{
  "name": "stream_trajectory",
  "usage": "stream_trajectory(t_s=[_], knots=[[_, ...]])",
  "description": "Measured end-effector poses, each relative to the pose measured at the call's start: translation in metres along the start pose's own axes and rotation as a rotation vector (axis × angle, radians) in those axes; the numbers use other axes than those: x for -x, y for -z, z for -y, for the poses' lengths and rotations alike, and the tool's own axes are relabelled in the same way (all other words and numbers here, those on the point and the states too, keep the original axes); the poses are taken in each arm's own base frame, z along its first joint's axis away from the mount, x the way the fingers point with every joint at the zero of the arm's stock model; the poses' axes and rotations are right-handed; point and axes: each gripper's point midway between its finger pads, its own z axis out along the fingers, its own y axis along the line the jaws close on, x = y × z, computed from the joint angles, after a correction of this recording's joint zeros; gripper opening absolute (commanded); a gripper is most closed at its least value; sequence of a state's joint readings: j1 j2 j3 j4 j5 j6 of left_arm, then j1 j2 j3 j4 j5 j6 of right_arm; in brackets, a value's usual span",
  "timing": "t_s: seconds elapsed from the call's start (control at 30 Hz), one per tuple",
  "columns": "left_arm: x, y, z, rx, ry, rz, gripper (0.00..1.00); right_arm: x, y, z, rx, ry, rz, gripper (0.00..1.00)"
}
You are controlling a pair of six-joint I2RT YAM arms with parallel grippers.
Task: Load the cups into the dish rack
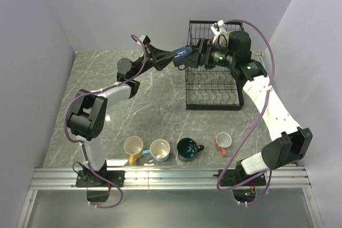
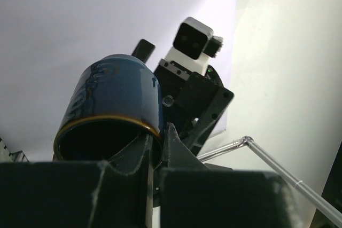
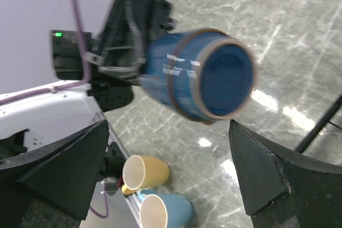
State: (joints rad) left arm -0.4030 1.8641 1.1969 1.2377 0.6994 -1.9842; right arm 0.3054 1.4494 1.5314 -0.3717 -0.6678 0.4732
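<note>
My left gripper (image 1: 180,54) is shut on the rim of the dark navy blue mug (image 1: 184,53), one finger inside and one outside (image 2: 155,137), and holds it in the air just left of the black wire dish rack (image 1: 214,78). My right gripper (image 1: 199,55) is open and faces the mug's base (image 3: 206,78). Its fingers (image 3: 69,169) stand wide apart on either side and do not touch the mug. The yellow (image 1: 133,147), light blue (image 1: 159,150), dark teal (image 1: 188,149) and orange-pink (image 1: 223,142) mugs sit near the front edge. The olive-grey mug is out of view.
The rack stands at the back right by the right wall; its upper basket (image 1: 206,25) is behind the right wrist. A rack wire (image 2: 278,164) shows in the left wrist view. Yellow (image 3: 144,172) and light blue (image 3: 165,209) mugs lie below in the right wrist view.
</note>
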Motion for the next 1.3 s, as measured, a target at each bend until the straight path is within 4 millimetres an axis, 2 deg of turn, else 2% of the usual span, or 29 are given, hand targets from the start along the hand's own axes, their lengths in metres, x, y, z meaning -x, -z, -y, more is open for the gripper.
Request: stream_trajectory(t_s=[0.1,0.27,0.43,0.53,0.63,0.77,1.0,1.23,1.3], knots=[[-0.003,0.000,0.006,-0.009,-0.008,-0.006,0.00,0.003,0.006,0.010,-0.022,0.002,0.005,1.00],[-0.009,-0.001,0.016,-0.024,-0.021,-0.017,0.01,0.020,0.021,0.025,-0.054,-0.006,0.056,1.00],[-0.025,-0.008,0.016,-0.033,-0.013,-0.050,0.01,0.029,0.021,0.006,0.031,-0.009,0.083,1.00],[-0.035,-0.021,0.021,-0.057,-0.018,-0.086,0.01,0.033,0.020,-0.008,0.088,-0.011,0.096,1.00],[-0.039,-0.032,0.034,-0.095,-0.039,-0.105,0.01,0.039,0.020,-0.015,0.122,-0.009,0.112,1.00],[-0.038,-0.035,0.043,-0.122,-0.054,-0.105,0.00,0.041,0.021,-0.022,0.154,-0.005,0.113,1.00],[-0.039,-0.035,0.045,-0.132,-0.050,-0.112,0.00,0.040,0.022,-0.022,0.158,-0.024,0.114,0.82],[-0.043,-0.036,0.046,-0.137,-0.048,-0.119,0.01,0.044,0.027,-0.021,0.179,-0.082,0.153,0.75],[-0.043,-0.036,0.048,-0.145,-0.051,-0.117,0.01,0.047,0.028,-0.022,0.189,-0.095,0.164,0.68]])
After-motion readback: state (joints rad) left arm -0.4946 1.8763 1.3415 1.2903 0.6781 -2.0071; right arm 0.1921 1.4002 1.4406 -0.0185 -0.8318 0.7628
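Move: The left hand already holds the blue cup by its rim; the cup's middle is some 4 cm to the right, about 1 cm ahead and 2 cm below it. The empty, open right hand has that cup about 4 cm ahead, 3 cm to the left and 1 cm below it. From the right hand, the dish rack stands roughly 22 cm ahead, 17 cm right and 28 cm down; the dark green cup is 21 cm back, straight below that line and 32 cm down. Still pinching the blue cup's rim, the left hand lifts it about 6 cm while drawing it back and to the right, 3 cm or so each way, into the gap between the right hand's fingers, then all but stops there. The right hand first slips some 3.5 cm right to make room, then rises about 5 cm and comes partway back left, and at last tilts its fingers up to some 15 degrees and closes them about a quarter, until the pads meet the cup's sides near its base. ##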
